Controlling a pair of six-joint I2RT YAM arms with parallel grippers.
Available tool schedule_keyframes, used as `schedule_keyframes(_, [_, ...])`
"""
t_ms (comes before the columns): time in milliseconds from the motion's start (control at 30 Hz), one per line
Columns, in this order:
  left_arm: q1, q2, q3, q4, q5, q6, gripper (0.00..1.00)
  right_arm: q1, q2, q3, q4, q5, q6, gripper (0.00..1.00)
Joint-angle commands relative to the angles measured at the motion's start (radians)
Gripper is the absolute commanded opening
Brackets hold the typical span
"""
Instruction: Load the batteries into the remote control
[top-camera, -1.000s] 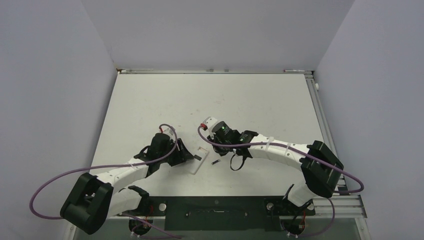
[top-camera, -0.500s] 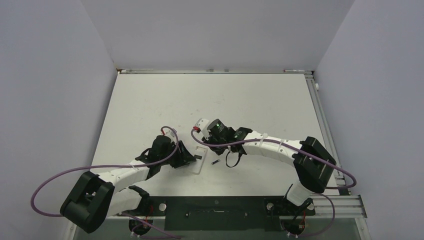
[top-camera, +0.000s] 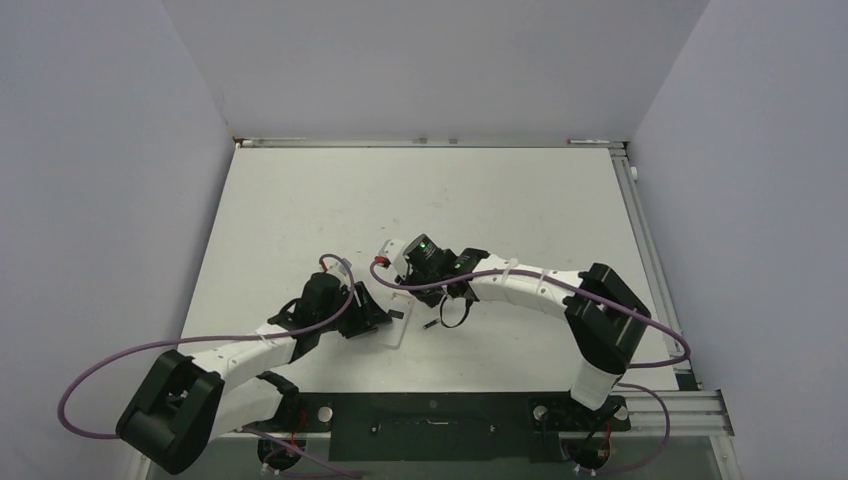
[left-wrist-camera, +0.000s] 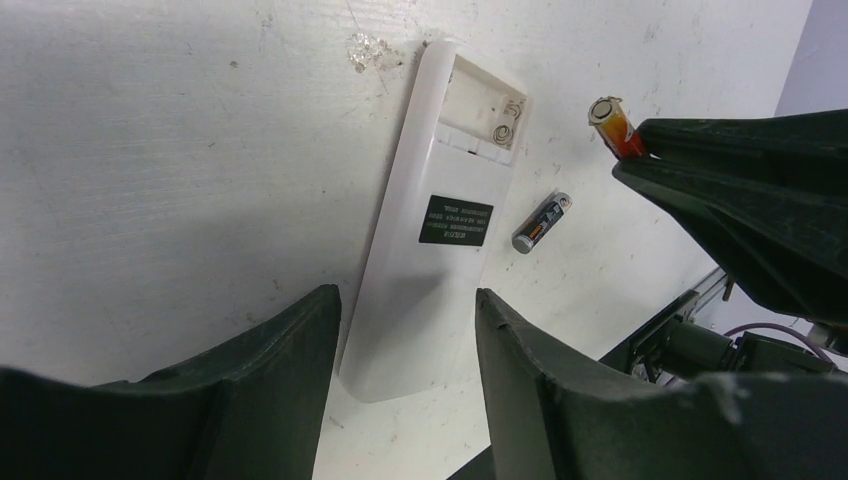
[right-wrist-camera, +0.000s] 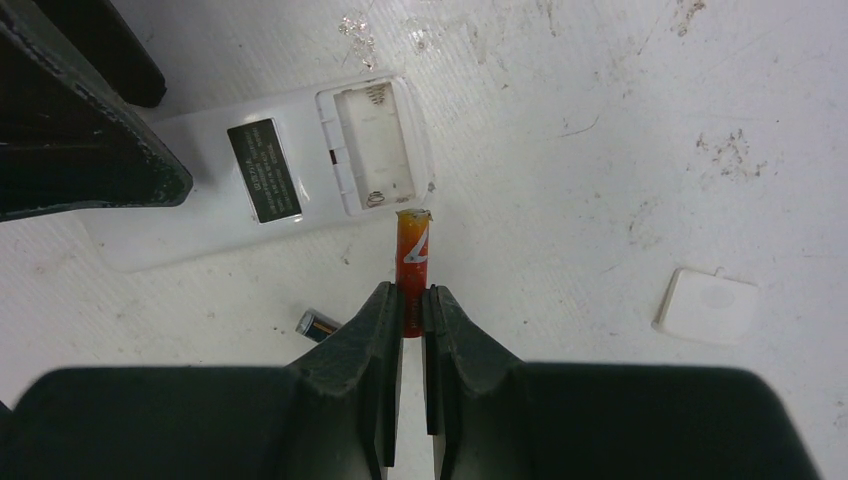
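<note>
The remote control (left-wrist-camera: 440, 200) lies back up on the table, its battery recess (right-wrist-camera: 372, 145) open and empty. My left gripper (left-wrist-camera: 405, 292) is open above the remote's near end (top-camera: 396, 322). My right gripper (right-wrist-camera: 412, 295) is shut on the reddish battery (right-wrist-camera: 412, 250), which sticks out in front of the fingertips. Its free end is just short of the remote's recess end, and it also shows as a reddish battery (left-wrist-camera: 612, 125) in the left wrist view. The dark battery (right-wrist-camera: 318, 323) lies loose on the table beside the remote (top-camera: 430, 324).
A small white square cover (right-wrist-camera: 706, 305) lies on the table to the right of the right gripper. The two arms meet over the middle front of the scuffed white table (top-camera: 300, 200). Walls close in the left, back and right sides.
The right gripper has carried the reddish battery left, up to the remote's recess end. The left gripper and the remote have turned slightly. The dark battery has stayed put.
</note>
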Motion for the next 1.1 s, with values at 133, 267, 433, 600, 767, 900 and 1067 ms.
schedule_keyframes(133, [0.001, -0.12, 0.027, -0.101, -0.099, 0.02, 0.54, -0.003, 0.043, 0.083, -0.011, -0.047, -0.067, 0.1])
schedule_keyframes(267, [0.005, -0.183, 0.024, -0.172, -0.146, 0.015, 0.56, -0.003, 0.078, 0.121, -0.041, -0.051, -0.093, 0.1])
schedule_keyframes(433, [0.015, -0.263, 0.017, -0.231, -0.188, 0.003, 0.61, -0.006, 0.115, 0.167, -0.073, -0.077, -0.124, 0.11])
schedule_keyframes(600, [0.021, -0.335, 0.002, -0.261, -0.185, -0.029, 0.63, -0.018, 0.16, 0.224, -0.135, -0.086, -0.159, 0.11])
schedule_keyframes(767, [0.024, -0.393, -0.006, -0.298, -0.204, -0.041, 0.66, -0.025, 0.193, 0.257, -0.161, -0.103, -0.179, 0.11])
schedule_keyframes(900, [0.025, -0.413, -0.007, -0.311, -0.208, -0.042, 0.67, -0.027, 0.219, 0.273, -0.183, -0.11, -0.186, 0.11])
schedule_keyframes(1067, [0.025, -0.409, -0.014, -0.305, -0.206, -0.044, 0.68, -0.025, 0.228, 0.275, -0.183, -0.123, -0.189, 0.11])
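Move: My right hand already pinches the red battery. The remote's open battery compartment lies about 4 cm to its left, 1 cm ahead and some 4 cm below. The black battery lies about 4 cm behind that hand, and the white cover 9 cm ahead and 7 cm to its right. From my left hand, the remote's middle is about 2 cm to the right, level ahead and 2 cm below; the compartment is 4 cm ahead and 3 cm right. Keeping the red battery pinched, I bring my right hand left and slightly forward, then mostly down with a small turn back, about 2.5 cm lower in all, towards the compartment, turning it some 10 degrees counter-clockwise. Meanwhile my left hand draws away from the remote, about 4 cm left and 3.5 cm up, its fingers opening wider. ##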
